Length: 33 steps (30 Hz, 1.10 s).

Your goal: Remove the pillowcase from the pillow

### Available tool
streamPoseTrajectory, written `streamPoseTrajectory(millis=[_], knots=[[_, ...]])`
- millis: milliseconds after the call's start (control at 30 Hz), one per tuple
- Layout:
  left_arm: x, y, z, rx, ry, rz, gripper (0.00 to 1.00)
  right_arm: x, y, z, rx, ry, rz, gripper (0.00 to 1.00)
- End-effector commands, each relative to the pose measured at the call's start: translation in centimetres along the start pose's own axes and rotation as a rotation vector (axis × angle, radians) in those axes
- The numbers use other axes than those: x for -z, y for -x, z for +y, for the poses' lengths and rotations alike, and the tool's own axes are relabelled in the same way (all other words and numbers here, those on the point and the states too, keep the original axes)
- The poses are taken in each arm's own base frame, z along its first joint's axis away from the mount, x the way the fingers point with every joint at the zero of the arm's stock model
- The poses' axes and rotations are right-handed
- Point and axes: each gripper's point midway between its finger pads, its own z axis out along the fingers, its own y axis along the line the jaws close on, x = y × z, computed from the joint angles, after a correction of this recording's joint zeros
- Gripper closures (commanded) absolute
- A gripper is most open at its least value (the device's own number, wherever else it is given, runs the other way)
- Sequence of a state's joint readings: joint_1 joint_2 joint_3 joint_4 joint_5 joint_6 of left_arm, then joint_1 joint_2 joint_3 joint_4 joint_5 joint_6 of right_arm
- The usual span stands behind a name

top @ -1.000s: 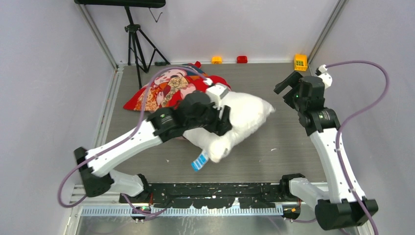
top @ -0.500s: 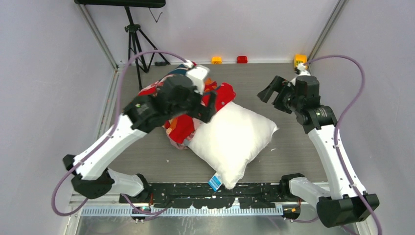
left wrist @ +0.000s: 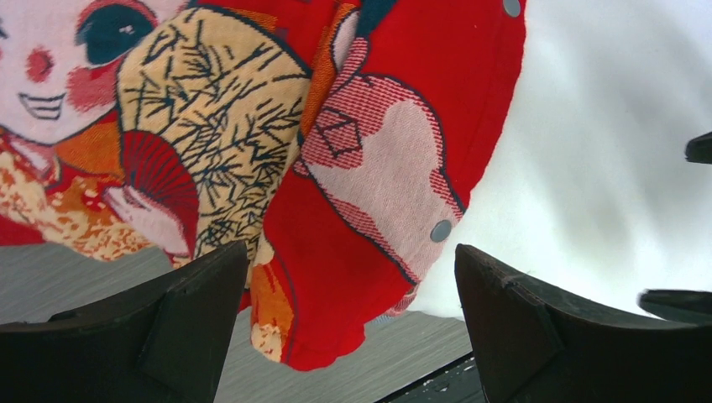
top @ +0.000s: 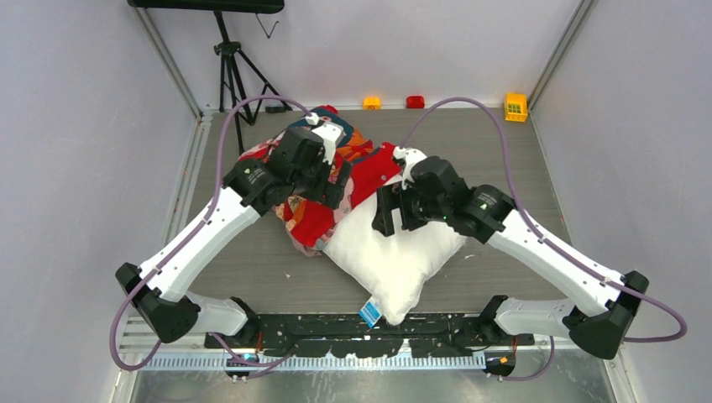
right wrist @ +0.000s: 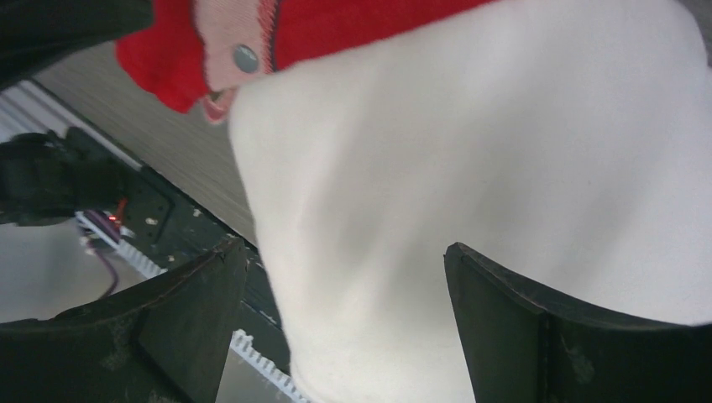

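The white pillow (top: 395, 252) lies slantwise at the table's middle, with its blue tag (top: 368, 312) at the front rail. The red printed pillowcase (top: 312, 220) is bunched over the pillow's far left end, its snap-button edge lying on the white. My left gripper (top: 333, 183) hovers over the pillowcase, open and empty. In the left wrist view (left wrist: 353, 336) the pillowcase (left wrist: 336, 252) hangs beyond the jaws, with the pillow (left wrist: 604, 151) to the right. My right gripper (top: 388, 211) is open over the pillow's far part. In its wrist view (right wrist: 344, 327) the jaws straddle the pillow (right wrist: 470, 168) below the pillowcase edge (right wrist: 294, 34).
A black tripod (top: 235, 75) stands at the back left. Small orange (top: 371, 102), red (top: 415, 102) and yellow (top: 515, 106) blocks sit along the back wall. The black mounting rail (top: 437, 326) runs along the front edge.
The pillow moved toward the front rail. My right arm swung from the back right to over the pillow. My left gripper drew back over the bunched pillowcase.
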State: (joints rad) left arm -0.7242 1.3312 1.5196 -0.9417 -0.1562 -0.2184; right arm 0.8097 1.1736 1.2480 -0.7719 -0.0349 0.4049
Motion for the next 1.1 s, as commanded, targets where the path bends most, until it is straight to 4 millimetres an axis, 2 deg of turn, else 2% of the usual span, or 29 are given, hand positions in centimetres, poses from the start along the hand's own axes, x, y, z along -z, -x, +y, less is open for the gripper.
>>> streamPoseTrajectory(millis=[0, 167, 300, 367, 400, 467, 567, 600, 667, 733, 767, 900, 1067], knots=[[-1.4, 1.8, -1.3, -0.053, -0.062, -0.073, 0.04, -1.6, -1.5, -2.7, 0.042, -0.173, 0.006, 0.08], [-4.5, 0.9, -2.2, -0.097, -0.041, -0.021, 0.03, -3.0, -3.6, -5.7, 0.069, -0.371, 0.036, 0.07], [-6.8, -0.8, -2.5, -0.1, -0.028, 0.027, 0.03, -4.5, -4.9, -6.1, 0.0, -0.366, -0.002, 0.08], [-8.2, -1.8, -2.5, -0.097, -0.024, 0.048, 0.02, -5.0, -5.6, -6.6, -0.034, -0.37, -0.023, 0.13], [-8.9, -2.6, -1.9, -0.074, 0.001, 0.058, 0.02, -5.2, -6.1, -7.0, -0.048, -0.384, -0.03, 0.19], [-10.1, -4.0, -0.7, -0.012, 0.03, 0.084, 0.03, -5.2, -6.5, -7.7, -0.073, -0.405, -0.057, 0.31], [-11.5, -6.2, 1.8, 0.078, 0.1, 0.117, 0.07, -5.0, -6.8, -8.6, -0.102, -0.43, -0.098, 0.67], [-11.6, -6.8, 3.4, 0.119, 0.167, 0.119, 0.12, -4.6, -6.7, -9.2, -0.117, -0.462, -0.12, 0.81], [-11.5, -7.7, 7.0, 0.263, 0.301, 0.112, 0.34, -3.5, -6.4, -10.6, -0.147, -0.537, -0.169, 0.97], [-11.4, -8.7, 9.6, 0.422, 0.335, 0.085, 0.52, -1.8, -5.8, -12.1, -0.179, -0.608, -0.24, 1.0], [-11.3, -9.0, 10.8, 0.498, 0.335, 0.061, 0.55, -0.9, -5.5, -12.7, -0.198, -0.634, -0.275, 1.0], [-10.1, -10.5, 14.8, 0.688, 0.404, -0.006, 0.63, 2.6, -4.7, -15.6, -0.299, -0.696, -0.396, 1.0], [-6.3, -10.6, 18.1, 0.777, 0.514, -0.123, 0.65, 6.5, -3.9, -18.8, -0.395, -0.756, -0.473, 1.0]])
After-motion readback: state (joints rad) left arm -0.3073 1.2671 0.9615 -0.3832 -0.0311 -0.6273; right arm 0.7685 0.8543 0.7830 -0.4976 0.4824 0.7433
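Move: The left hand, empty and open, has the pillowcase's open edge about 12 cm below, 4 cm ahead and 2 cm to its right; the pillow's bare middle lies some 8 cm back and 15 cm right. For the right hand, also empty and open, that pillow middle is about 12 cm below and 5 cm to its right, barely back. From it the pillowcase edge lies some 10 cm ahead and 11 cm left, and the blue tag 18 cm back and 1 cm left. Both open hands sink first: the left drops about 11 cm onto the pillowcase's open edge and closes on a fold of it, while the right drops about 10 cm onto the white pillow and pinches its cover shut between the fingertips. Then they draw apart, the left hauling its fold some 11 cm left and a little forward while turning counter-clockwise, the right keeping its pinch as it goes about 7 cm right, rises some 5 cm and turns clockwise. ##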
